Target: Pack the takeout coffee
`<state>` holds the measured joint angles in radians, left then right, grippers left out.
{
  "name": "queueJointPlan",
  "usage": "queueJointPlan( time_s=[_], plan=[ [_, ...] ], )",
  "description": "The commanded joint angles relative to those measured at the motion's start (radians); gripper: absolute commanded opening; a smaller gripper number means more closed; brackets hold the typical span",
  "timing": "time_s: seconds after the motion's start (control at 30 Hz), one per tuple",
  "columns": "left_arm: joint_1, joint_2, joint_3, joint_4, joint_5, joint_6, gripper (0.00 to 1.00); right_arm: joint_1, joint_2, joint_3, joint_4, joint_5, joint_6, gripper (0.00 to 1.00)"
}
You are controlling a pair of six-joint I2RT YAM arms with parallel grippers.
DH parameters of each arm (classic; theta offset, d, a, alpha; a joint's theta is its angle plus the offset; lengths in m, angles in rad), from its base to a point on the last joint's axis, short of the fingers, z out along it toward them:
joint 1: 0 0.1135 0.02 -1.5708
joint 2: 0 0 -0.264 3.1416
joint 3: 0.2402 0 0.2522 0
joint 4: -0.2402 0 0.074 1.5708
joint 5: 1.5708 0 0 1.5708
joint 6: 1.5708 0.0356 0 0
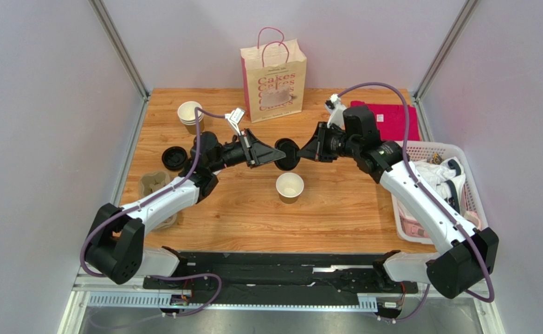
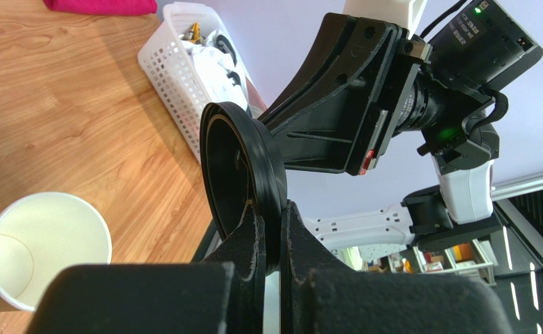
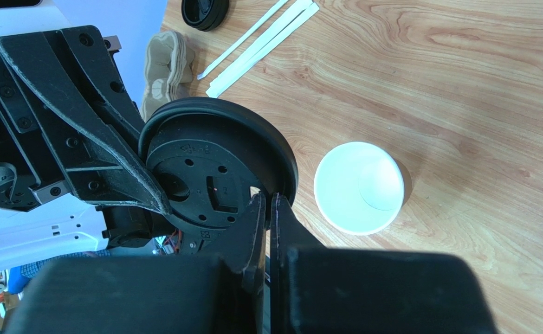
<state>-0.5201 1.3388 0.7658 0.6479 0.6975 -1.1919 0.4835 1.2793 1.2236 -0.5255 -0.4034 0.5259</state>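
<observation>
The takeout coffee cup stands open on the wooden table, brown outside and white inside; it also shows as the cup and the cup. Its round black lid hangs on edge in the air just behind the cup, between both arms. My left gripper is shut on the lid's rim, seen at the lid with the left gripper. From the other side my right gripper is shut on the rim of the lid, with the right gripper at its lower edge.
A cream paper bag with pink handles stands at the back. A stack of cups, a second black lid and a grey pulp carrier lie left. A white basket and pink cloth are right. White sticks lie near the carrier.
</observation>
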Motion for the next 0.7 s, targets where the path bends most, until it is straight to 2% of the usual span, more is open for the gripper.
queueJointPlan(
  time_s=[0.0,0.03,0.07,0.1,0.2,0.3,0.43,0.67],
  plan=[
    [0.002,-0.05,0.0,0.016,-0.001,0.005,0.0,0.001,-0.014,0.036,-0.005,0.037,-0.033,0.0],
    [0.002,-0.053,0.0,-0.022,-0.006,0.008,0.06,0.001,-0.014,0.042,-0.017,0.043,-0.047,0.0],
    [0.003,-0.062,-0.003,-0.039,-0.007,0.012,0.17,0.001,-0.014,0.059,-0.034,0.054,-0.058,0.0],
    [0.005,-0.07,-0.005,-0.057,-0.003,0.034,0.41,0.0,-0.014,0.066,-0.071,0.063,-0.067,0.0],
    [0.026,-0.124,-0.017,-0.152,0.013,0.08,0.76,-0.002,-0.012,0.1,-0.149,0.103,-0.131,0.0],
    [0.095,-0.21,-0.028,-0.31,0.023,0.168,0.8,0.0,0.011,0.157,-0.255,0.109,-0.233,0.0],
    [0.195,-0.346,-0.054,-0.551,0.007,0.296,0.82,0.009,0.104,0.243,-0.41,0.089,-0.371,0.0],
    [0.318,-0.369,-0.051,-0.775,0.011,0.333,0.85,0.113,0.343,0.427,-0.716,0.161,-0.684,0.0]
  ],
)
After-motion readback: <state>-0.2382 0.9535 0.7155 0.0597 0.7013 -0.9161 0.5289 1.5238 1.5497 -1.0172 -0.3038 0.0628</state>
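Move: Both hands grip the black lid from opposite sides, some 20 cm above the table. The cup stands close under the right hand, about 4 cm back, 3 cm to its left, its middle some 15 cm below; from the left hand it is about 4 cm back, 3 cm to the right and equally far down. The straws lie about 22 cm left of the left hand and 5 cm farther out, 20 cm below. The paper bag stands some 27 cm ahead of the right hand and 6 cm left. Leftward, away from the lid, the left hand draws off about 11 cm after its fingers spring wide open and let go of the rim. The right hand keeps its pinch on the lid, shifts a little right, then sinks about 4 cm towards the cup, tipping its fingers some 25 degrees further down and turning counter-clockwise to swing the lid round over the cup. ##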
